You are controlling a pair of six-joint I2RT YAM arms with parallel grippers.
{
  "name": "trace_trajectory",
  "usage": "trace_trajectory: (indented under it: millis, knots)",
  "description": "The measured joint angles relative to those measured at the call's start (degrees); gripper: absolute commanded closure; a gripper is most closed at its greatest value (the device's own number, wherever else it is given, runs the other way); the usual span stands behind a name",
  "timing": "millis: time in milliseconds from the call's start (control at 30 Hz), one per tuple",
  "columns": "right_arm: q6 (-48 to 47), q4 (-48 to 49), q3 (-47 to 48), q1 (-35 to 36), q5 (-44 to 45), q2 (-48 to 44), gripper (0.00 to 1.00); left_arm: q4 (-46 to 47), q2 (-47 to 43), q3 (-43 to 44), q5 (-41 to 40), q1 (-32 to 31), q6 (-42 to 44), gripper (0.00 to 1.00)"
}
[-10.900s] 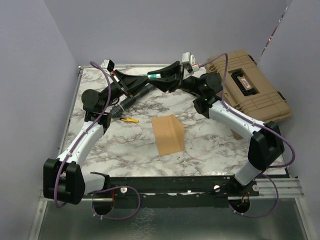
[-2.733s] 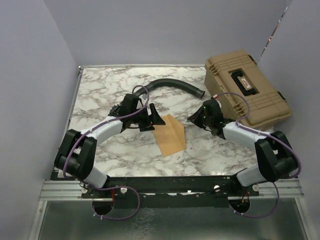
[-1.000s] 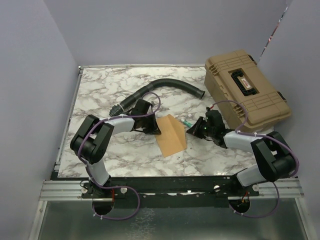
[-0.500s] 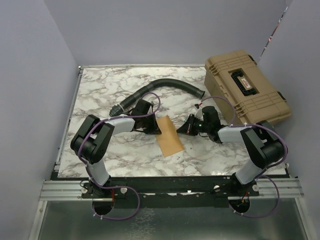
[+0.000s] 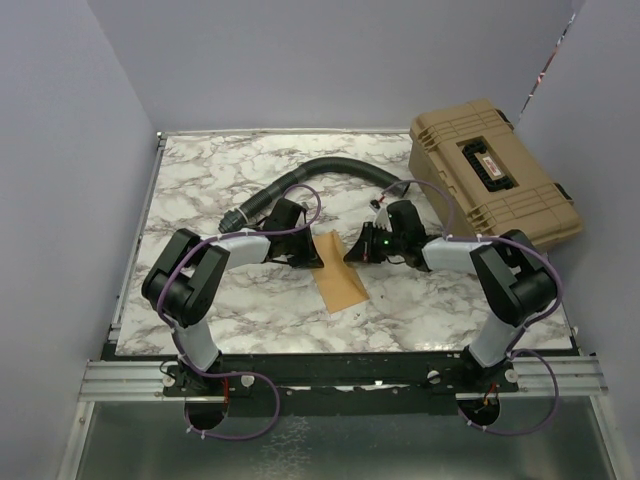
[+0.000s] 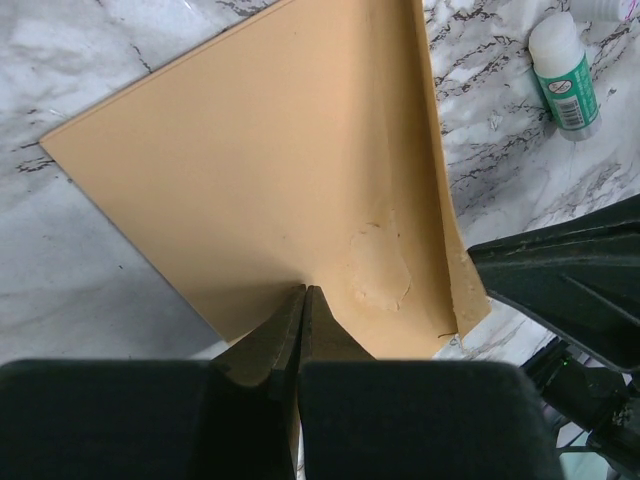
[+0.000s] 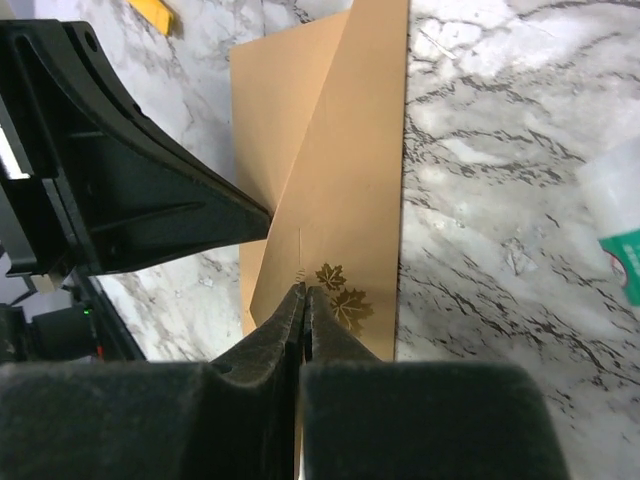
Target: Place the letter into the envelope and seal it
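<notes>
The brown envelope (image 5: pixel 341 284) lies flat on the marble table between my two arms. Its flap (image 7: pixel 352 190), printed with two maple leaves, is partly folded over the body. The left gripper (image 6: pixel 305 291) is shut, its tips resting on the envelope's plain side (image 6: pixel 260 160) near the edge. Opposite it, the right gripper (image 7: pixel 303 289) is also shut, with its tips down on the flap beside the leaf print. In the top view the left gripper (image 5: pixel 313 262) and right gripper (image 5: pixel 351 254) face each other across the envelope's middle. The letter is hidden from every view.
A white glue bottle with a green label (image 6: pixel 563 68) lies on the table just right of the envelope. A black corrugated hose (image 5: pixel 330 170) curves across the back. A tan hard case (image 5: pixel 495 175) fills the back right corner. A yellow object (image 7: pixel 152 12) lies behind the left gripper.
The right gripper has slid left onto the envelope, and the raised flap has folded partway down. The left gripper has come down to the envelope.
</notes>
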Motion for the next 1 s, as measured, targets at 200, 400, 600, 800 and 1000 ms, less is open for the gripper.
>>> trace_trajectory:
  millis: [200, 400, 600, 800, 1000]
  knots:
    - [-3.3, -4.5, 2.4, 2.7, 3.2, 0.7, 0.82, 0.2, 0.1, 0.0, 0.1, 0.0, 0.0, 1.0]
    - [-5.6, -8.7, 3.3, 5.0, 7.9, 0.7, 0.74, 0.3, 0.1, 0.0, 0.1, 0.0, 0.0, 1.0]
    - [-7.5, -12.4, 5.5, 7.4, 13.4, 0.7, 0.73, 0.3, 0.1, 0.0, 0.2, 0.0, 0.0, 1.0]
    - [-10.3, -15.1, 7.4, 11.0, 20.5, 0.8, 0.72, -0.6, 0.1, 0.7, 0.7, 0.0, 0.2, 1.0]
    - [-13.5, -14.6, 7.4, 13.3, 25.5, 0.7, 0.68, -2.2, 0.2, 3.1, 2.5, 0.1, 0.5, 1.0]
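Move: The envelope's raised flap, which I'm folding shut, is right at my right fingertips, its middle about 1 cm back, 1 cm to the right and 1 cm below them. The envelope body's middle is about 2 cm back, 1 cm left and 2 cm down, and the glue stick lies some 6 cm right, 3 cm ahead and 2 cm lower. From my left fingertips, shut on the envelope's left part, the flap's middle is about 6 cm to the right, level fore and aft and 1 cm higher. I bring my right hand about 2.5 cm down onto the flap, easing slightly left, while its fingers part to about a third open and swing some 25 degrees steeper, pressing the flap onto the envelope with both tips spread. My shut left fingers keep holding the envelope down, then near the end lift off about 1.5 cm and drift slightly right. ##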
